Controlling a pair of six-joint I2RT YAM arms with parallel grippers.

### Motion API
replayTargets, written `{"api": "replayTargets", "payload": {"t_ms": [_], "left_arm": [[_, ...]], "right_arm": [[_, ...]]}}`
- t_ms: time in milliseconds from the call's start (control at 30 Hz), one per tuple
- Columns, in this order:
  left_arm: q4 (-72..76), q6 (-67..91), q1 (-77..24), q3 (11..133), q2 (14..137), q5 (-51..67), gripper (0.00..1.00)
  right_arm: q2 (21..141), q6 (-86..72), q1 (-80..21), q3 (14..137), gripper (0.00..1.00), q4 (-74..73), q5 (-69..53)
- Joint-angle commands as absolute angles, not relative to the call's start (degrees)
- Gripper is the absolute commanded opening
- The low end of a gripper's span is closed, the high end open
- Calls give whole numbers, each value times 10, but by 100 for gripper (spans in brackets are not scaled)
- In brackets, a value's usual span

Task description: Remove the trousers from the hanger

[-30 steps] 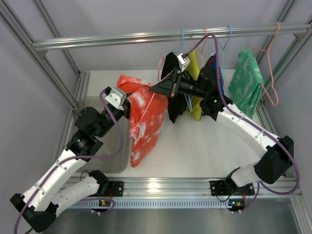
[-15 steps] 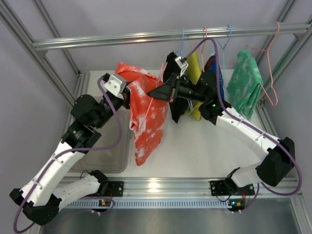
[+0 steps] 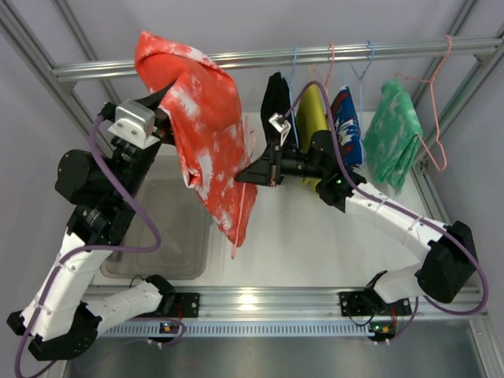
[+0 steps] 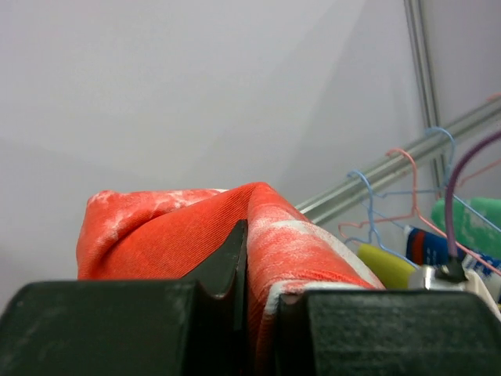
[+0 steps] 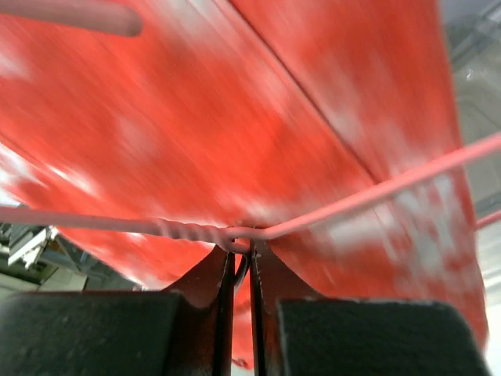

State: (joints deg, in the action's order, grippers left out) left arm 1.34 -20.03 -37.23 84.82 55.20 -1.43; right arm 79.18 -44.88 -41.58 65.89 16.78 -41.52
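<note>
The red-orange trousers (image 3: 206, 134) with white blotches hang high at the left, in front of the rail. My left gripper (image 3: 167, 101) is raised and shut on their upper fold. In the left wrist view a ridge of the trousers (image 4: 305, 243) sits pinched in the left gripper (image 4: 262, 262). My right gripper (image 3: 240, 179) is at the trousers' right edge, shut on the thin pink wire of the hanger (image 5: 376, 190), at its twisted neck. The cloth (image 5: 235, 110) fills the right wrist view behind the right gripper (image 5: 241, 254). A wire end of the hanger (image 3: 234, 249) pokes out below the hem.
A metal rail (image 3: 236, 60) crosses the back. On it hang a black garment (image 3: 275, 98), a yellow one (image 3: 313, 106), a blue patterned one (image 3: 346, 126) and a green-and-white one (image 3: 398, 138) on a pink hanger (image 3: 437, 134). A clear bin (image 3: 169, 244) lies at the left.
My left arm has risen and swung left, lifting the trousers up past the rail. The right gripper has drifted slightly down and left, still holding the hanger.
</note>
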Motion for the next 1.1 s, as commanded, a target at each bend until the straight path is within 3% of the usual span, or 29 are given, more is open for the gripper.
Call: {"api": "replayTargets", "payload": {"t_ms": [0,467,867,1067], "left_arm": [[189,-270,-372,915,548,-40,0],[193,-539,-372,968,520,-130,0],[105,-777,-373,773,372,-294,0],[10,-816,-373,729,351,-401,0]], "right_arm": [[785,-409,-426,639,0,134,-433],[770,-427,-426,631,0,142,-433],[747,-443,-426,640,0,137,-433],[751,-439,-427,650,0,130,-429]]}}
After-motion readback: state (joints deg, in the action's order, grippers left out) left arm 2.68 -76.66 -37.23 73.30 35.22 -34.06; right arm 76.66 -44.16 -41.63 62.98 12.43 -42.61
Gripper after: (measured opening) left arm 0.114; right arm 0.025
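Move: The left hand holds the red trousers high up; the clear tray lies about 10 cm to its left, level with it fore and aft and some 58 cm below. The pink hanger is about 12 cm to its right and 24 cm below. From the right hand, which holds that hanger, the tray lies 22 cm left, 2 cm ahead and 34 cm down; the black trousers are 10 cm ahead and 8 cm right, at about its height. Still pinching the red trousers, the left hand swings 20 cm left, rising 10 then sinking; right holds hanger. ##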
